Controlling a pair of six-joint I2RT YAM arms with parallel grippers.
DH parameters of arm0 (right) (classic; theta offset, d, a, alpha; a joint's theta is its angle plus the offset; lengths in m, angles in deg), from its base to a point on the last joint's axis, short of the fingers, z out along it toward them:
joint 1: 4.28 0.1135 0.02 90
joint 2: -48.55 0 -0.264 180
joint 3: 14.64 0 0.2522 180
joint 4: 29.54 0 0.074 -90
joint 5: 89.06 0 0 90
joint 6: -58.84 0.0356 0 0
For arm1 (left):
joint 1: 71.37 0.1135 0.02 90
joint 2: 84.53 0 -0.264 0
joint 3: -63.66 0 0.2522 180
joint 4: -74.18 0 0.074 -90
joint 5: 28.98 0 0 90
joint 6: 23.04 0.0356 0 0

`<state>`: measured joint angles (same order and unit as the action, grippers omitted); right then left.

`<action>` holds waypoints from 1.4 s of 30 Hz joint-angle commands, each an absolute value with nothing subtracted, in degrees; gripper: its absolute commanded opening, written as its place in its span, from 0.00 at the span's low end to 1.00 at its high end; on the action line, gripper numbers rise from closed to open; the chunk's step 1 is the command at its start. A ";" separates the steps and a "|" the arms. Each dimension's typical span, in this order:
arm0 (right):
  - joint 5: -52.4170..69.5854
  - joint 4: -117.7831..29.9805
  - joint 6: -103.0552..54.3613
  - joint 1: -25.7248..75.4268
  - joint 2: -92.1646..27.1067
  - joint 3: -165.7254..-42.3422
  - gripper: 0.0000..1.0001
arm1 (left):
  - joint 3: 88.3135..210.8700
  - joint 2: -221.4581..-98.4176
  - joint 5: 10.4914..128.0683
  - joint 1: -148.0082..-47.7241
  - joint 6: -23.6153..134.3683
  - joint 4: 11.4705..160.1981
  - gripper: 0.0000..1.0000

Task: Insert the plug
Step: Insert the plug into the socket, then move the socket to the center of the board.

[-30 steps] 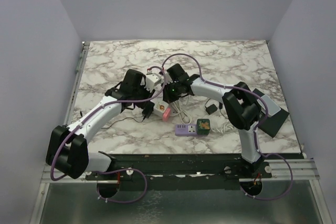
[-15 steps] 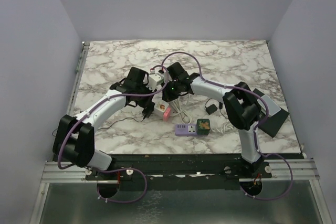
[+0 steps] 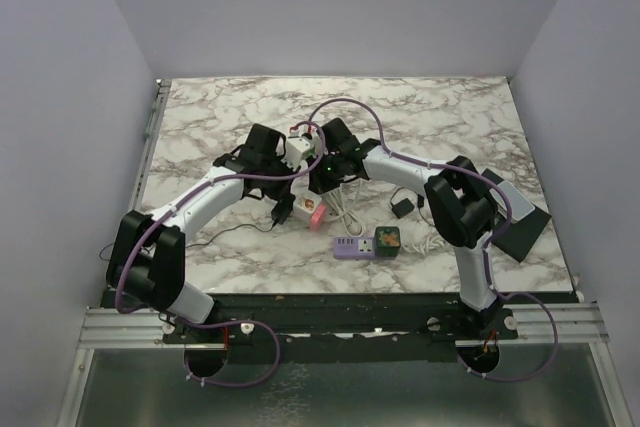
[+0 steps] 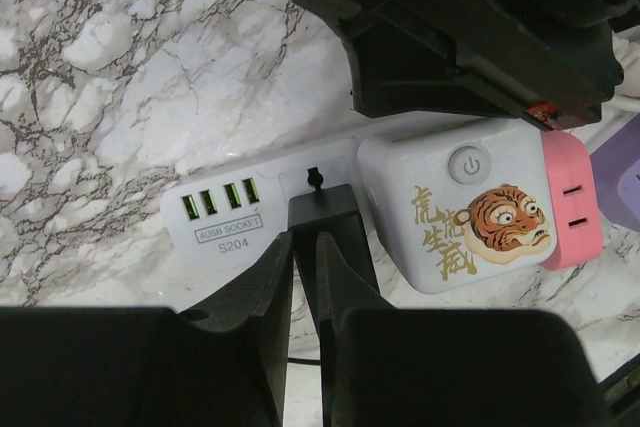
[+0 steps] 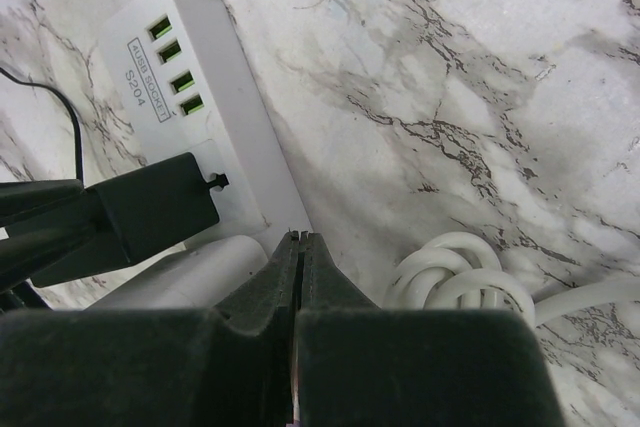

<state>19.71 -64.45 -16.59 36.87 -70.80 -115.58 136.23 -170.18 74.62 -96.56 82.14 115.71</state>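
Note:
A white power strip (image 4: 225,212) with four green USB ports lies on the marble table (image 4: 120,67). A black plug (image 4: 325,209) stands in its socket face. My left gripper (image 4: 305,242) is almost shut, its fingertips against the plug's body. In the right wrist view the same plug (image 5: 150,212) shows left of my right gripper (image 5: 300,237), which is shut on nothing, its tips at the strip's (image 5: 215,77) long edge. From above, both grippers (image 3: 283,152) (image 3: 318,162) meet over the strip (image 3: 297,144) at mid table.
A white cube socket with a tiger print and pink side (image 4: 470,207) sits right beside the strip. A coiled white cable (image 5: 460,272) lies by the right gripper. Nearer the front are a black adapter (image 3: 282,212), a purple strip (image 3: 352,246), a green cube (image 3: 387,239) and a black box (image 3: 520,222).
My left arm has reached further right toward the strip and its jaws have almost closed. The right arm has stayed where it was.

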 commanded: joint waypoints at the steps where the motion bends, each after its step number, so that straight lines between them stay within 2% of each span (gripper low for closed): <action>1: 19.92 -65.28 -15.67 36.62 -68.68 -117.34 0.01 | 132.91 -173.26 71.15 -96.65 84.73 117.69 0.14; 4: 18.93 -65.40 -15.22 36.02 -67.11 -117.38 0.01 | 131.55 -172.94 70.43 -96.59 85.24 118.05 0.14; 7: 17.05 -65.69 -14.91 35.31 -64.92 -117.07 0.11 | 130.87 -173.04 69.89 -96.61 85.55 117.93 0.14; 13: 12.84 -65.80 -14.79 35.07 -57.91 -112.92 0.52 | 136.36 -172.77 69.58 -95.74 84.21 117.82 0.17; 17: 9.68 -66.08 -15.13 35.10 -53.70 -109.51 0.70 | 144.00 -172.13 69.81 -94.18 82.81 118.86 0.29; 23: 11.90 -64.32 -16.42 36.08 -48.52 -104.17 0.83 | 154.99 -171.19 70.05 -89.61 82.44 121.62 0.50; 24: 11.50 -64.39 -16.98 36.96 -48.31 -104.09 0.84 | 156.45 -171.18 69.69 -88.81 82.44 122.06 0.62; 26: 10.28 -64.74 -18.69 38.93 -48.26 -104.58 0.87 | 158.76 -171.23 69.55 -87.22 82.52 122.86 0.96; 27: 9.47 -65.01 -19.62 40.05 -48.39 -104.91 0.87 | 159.85 -171.41 69.43 -86.48 82.49 123.36 0.98; 33: 6.51 -67.79 -25.53 44.99 -51.36 -108.06 1.00 | 163.54 -172.05 67.76 -83.05 80.79 125.81 0.99; 42: -1.48 -71.61 -30.63 48.13 -58.99 -112.59 0.99 | 167.90 -173.71 68.86 -79.44 79.10 129.50 0.99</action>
<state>5.28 -67.88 -27.26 47.32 -55.43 -110.46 163.62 -172.54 68.29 -80.69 80.37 125.98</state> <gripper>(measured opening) 0.997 0.987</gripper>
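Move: The black adapter plug lies under the left fingertips, its middle about 2 cm back, 1 cm left and 2 cm below. It sits on the white socket strip, whose middle is about 1 cm back, 2 cm right and 4 cm below the left hand; the tiger cube is some 2 cm back, 5 cm right and 2 cm lower. From the right hand, the adapter is roughly 5 cm back, 4 cm left and 2 cm higher. Forward by about 1.5 cm, the left hand's nearly shut tips keep pressing on the adapter, then come off it, going up some 14 cm, forward and left while opening wide and turning about 20 degrees counter-clockwise. The right tips leave the strip's far edge, rising and swaying right, then swinging back and left over the cube, sinking slightly at the end, fingers spread wide. ##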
